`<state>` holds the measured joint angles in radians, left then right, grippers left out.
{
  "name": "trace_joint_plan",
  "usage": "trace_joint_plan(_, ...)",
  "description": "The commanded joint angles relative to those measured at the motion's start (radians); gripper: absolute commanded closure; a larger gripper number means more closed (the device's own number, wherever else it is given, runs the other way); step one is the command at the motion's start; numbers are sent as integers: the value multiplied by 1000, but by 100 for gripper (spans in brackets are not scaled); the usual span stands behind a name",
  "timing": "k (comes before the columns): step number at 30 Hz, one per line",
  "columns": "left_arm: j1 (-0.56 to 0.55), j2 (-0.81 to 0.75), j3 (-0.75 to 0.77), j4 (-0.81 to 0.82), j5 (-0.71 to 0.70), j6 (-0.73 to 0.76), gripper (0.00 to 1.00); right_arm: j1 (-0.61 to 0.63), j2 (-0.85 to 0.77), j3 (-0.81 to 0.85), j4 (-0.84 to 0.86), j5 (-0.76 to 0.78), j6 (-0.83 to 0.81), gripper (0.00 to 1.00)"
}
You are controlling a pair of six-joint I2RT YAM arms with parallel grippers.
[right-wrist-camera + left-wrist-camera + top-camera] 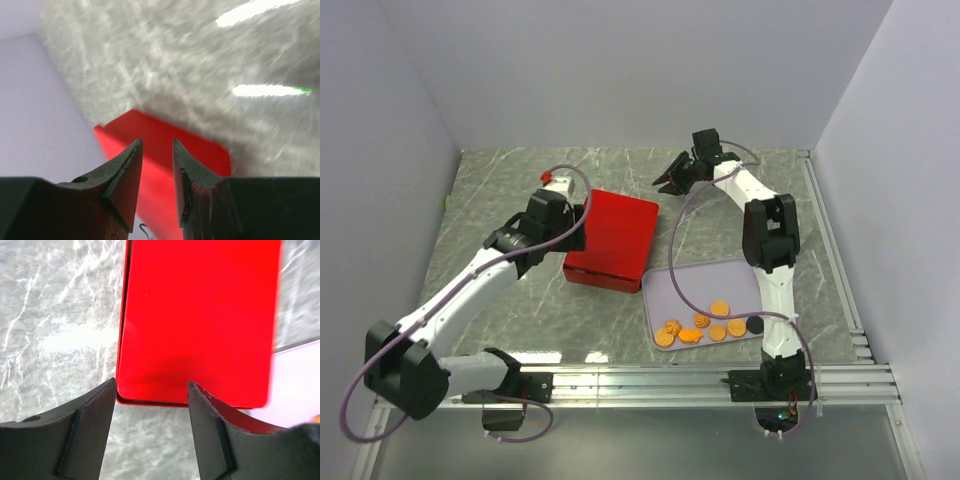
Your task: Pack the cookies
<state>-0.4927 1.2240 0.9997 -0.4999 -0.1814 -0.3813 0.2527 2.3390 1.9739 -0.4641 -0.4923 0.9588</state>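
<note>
Several cookies (698,328), mostly orange with one black (754,325), lie along the near edge of the lavender tray (715,285). A closed red box (612,238) sits left of the tray. My left gripper (570,228) is at the box's left edge. In the left wrist view it (152,385) is open, with only table between its fingers and the red box (197,320) just beyond the tips. My right gripper (665,183) hovers off the box's far right corner. Its jaws (157,145) stand a little apart and empty above the bare table.
The grey marbled tabletop (500,190) is enclosed by pale walls on three sides. A metal rail (700,380) runs along the near edge and another down the right side. The tray's corner (295,380) shows right of the box in the left wrist view.
</note>
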Motion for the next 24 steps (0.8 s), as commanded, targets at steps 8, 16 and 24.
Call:
trace_joint_plan(8, -4, -230, -59, -111, -49, -172, 35, 54, 65, 91, -28, -19, -18, 62)
trace_joint_plan(16, -3, -288, -131, -138, -81, -214, 35, 131, 7, -6, -67, -11, -77, 64)
trace_joint_plan(24, -4, -308, -119, -163, -96, -218, 35, 158, 3, -29, -136, 0, -120, 66)
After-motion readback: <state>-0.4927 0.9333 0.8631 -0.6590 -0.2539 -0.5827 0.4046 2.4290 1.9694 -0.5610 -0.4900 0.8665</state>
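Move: The lidded red box has its middle about 13 cm back and 13 cm left of the right hand and some 5 cm lower, its far right corner nearest. From the left hand, hovering above the box's near left part, its middle is about 6 cm ahead, 7 cm to the right and 12 cm below, with the lid on top. The lilac tray with leftover cookies lies roughly 15 cm back and 22 cm to the right of the box's middle. The right hand first sinks beyond the box's far right corner, then sweeps about 7 cm back and as far left while still sinking, turning some 10 degrees counter-clockwise, so that its nearly unchanged fingers come against that corner and push the box back and to the left. Meanwhile the left hand, already clear of the lid, draws about 6 cm back and 4 cm left, away from the box, rising some 4 cm and settling again at its starting height, its fingers still open. ##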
